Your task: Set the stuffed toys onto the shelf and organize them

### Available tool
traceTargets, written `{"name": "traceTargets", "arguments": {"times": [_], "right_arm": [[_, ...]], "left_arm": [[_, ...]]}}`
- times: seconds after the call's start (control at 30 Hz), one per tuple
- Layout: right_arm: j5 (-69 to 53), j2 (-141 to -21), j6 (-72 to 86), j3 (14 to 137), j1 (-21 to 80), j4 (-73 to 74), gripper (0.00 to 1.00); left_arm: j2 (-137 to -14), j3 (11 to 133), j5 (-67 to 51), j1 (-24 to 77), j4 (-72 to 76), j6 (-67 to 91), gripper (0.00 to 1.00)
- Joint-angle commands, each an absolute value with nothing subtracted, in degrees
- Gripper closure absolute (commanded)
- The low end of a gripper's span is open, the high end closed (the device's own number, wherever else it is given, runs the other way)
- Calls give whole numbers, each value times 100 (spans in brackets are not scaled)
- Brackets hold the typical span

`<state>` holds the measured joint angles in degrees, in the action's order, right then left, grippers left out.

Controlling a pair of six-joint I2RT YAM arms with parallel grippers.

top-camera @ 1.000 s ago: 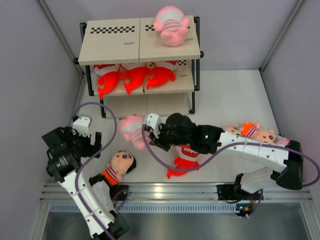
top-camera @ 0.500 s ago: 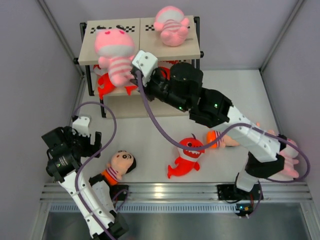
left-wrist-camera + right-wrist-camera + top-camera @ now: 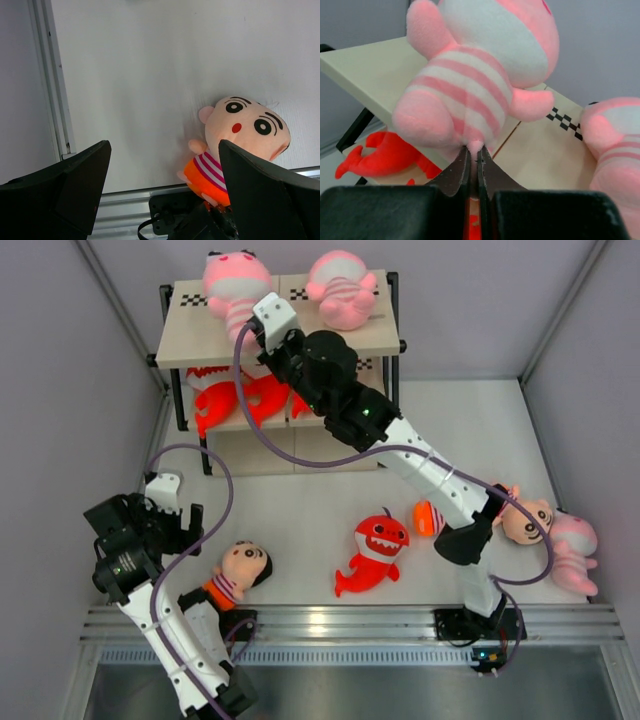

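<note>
My right gripper [image 3: 258,325] [image 3: 474,150] is shut on a pinch of a pink striped baby [image 3: 237,285] [image 3: 470,75], holding it over the left half of the shelf's top board [image 3: 200,340] [image 3: 375,70]. A second pink baby [image 3: 342,288] [image 3: 615,145] lies on the right half of that board. Red sharks [image 3: 225,400] [image 3: 385,152] fill the middle tier. On the table lie a shark [image 3: 375,545], a boy doll [image 3: 240,568] [image 3: 245,125] and, at the right, another boy doll [image 3: 525,520] and a pink baby [image 3: 572,545]. My left gripper [image 3: 180,520] [image 3: 165,145] hangs open just left of the near boy doll.
Grey walls close in the table on the left, right and back. A metal rail [image 3: 340,625] [image 3: 125,197] runs along the near edge by the arm bases. The right arm stretches diagonally across the table from its base to the shelf.
The right arm has carried the pink baby from the table up and leftward to above the shelf's top board. The left arm has not moved.
</note>
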<state>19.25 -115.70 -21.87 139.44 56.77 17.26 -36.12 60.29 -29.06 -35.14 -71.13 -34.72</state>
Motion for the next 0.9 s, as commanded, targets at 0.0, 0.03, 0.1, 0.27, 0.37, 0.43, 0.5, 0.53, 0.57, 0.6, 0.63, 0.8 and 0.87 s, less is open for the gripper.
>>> {"name": "traceTargets", "arguments": {"times": [0.0,0.03,0.1,0.27,0.37,0.43,0.5,0.53,0.57,0.6,0.63,0.8,0.87], "right_arm": [[2083,-11399,-1960,14388,5485,949,100],[1961,-11417,-1960,14388,5450,941,100],[1820,-11504,-1890,14344,5336,836,100],[1776,-11689,-1521,14344,5054,870,100],[1740,-11716,-1468,14274,4975,932,100],[1662,-11725,-1450,14265,4957,975,100],[1539,-11707,-1424,14265,4948,1046,100],[1486,-11690,-1406,14265,4948,1063,100],[1442,-11663,-1363,14265,4948,1098,100],[1407,-11654,-1336,14265,4957,1133,100],[1337,-11611,-1284,14265,4948,1169,100],[1266,-11479,-1230,14177,4966,1195,99],[1274,-11478,-1239,14168,4966,1248,94]], "left_arm": [[-3560,5941,-2988,-3516,-7040,-3577,5],[-3551,5933,-2988,-3524,-7040,-3603,5],[-3560,5915,-2988,-3516,-7023,-3621,5],[-3560,5933,-2936,-3516,-7040,-3621,6],[-3551,5898,-2918,-3516,-7031,-3665,6],[-3560,5897,-2927,-3516,-7031,-3674,6],[-3560,5906,-2927,-3516,-7031,-3665,6],[-3568,5906,-2927,-3516,-7031,-3665,6],[-3568,5906,-2935,-3516,-7031,-3665,6],[-3568,5906,-2936,-3516,-7031,-3656,6],[-3568,5906,-2944,-3516,-7031,-3648,6],[-3577,5906,-2962,-3516,-7023,-3648,6],[-3568,5915,-2953,-3524,-7031,-3647,5]]}}
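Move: The right hand holds a pink striped toy by its foot end. Its place on the top shelf is about 12 cm ahead of that hand and 3 cm to its right, with the board a few centimetres lower. The seated pink toy is about 12 cm ahead and 17 cm to the right; the middle red shark, one shelf down, is about 2 cm ahead, 3 cm left and 18 cm below. From the idle left hand the place is roughly 34 cm ahead, 22 cm right and 25 cm higher. Forward about 5 cm and rightward nearly 4, the right hand carries the held pink toy deeper over the top shelf and towards the seated pink toy. It lifts some 3 cm on the way, sinks back about 2, rolls its left side up roughly 10 degrees, then eases a centimetre back to the left. The fingers keep their pinch on the foot end. ##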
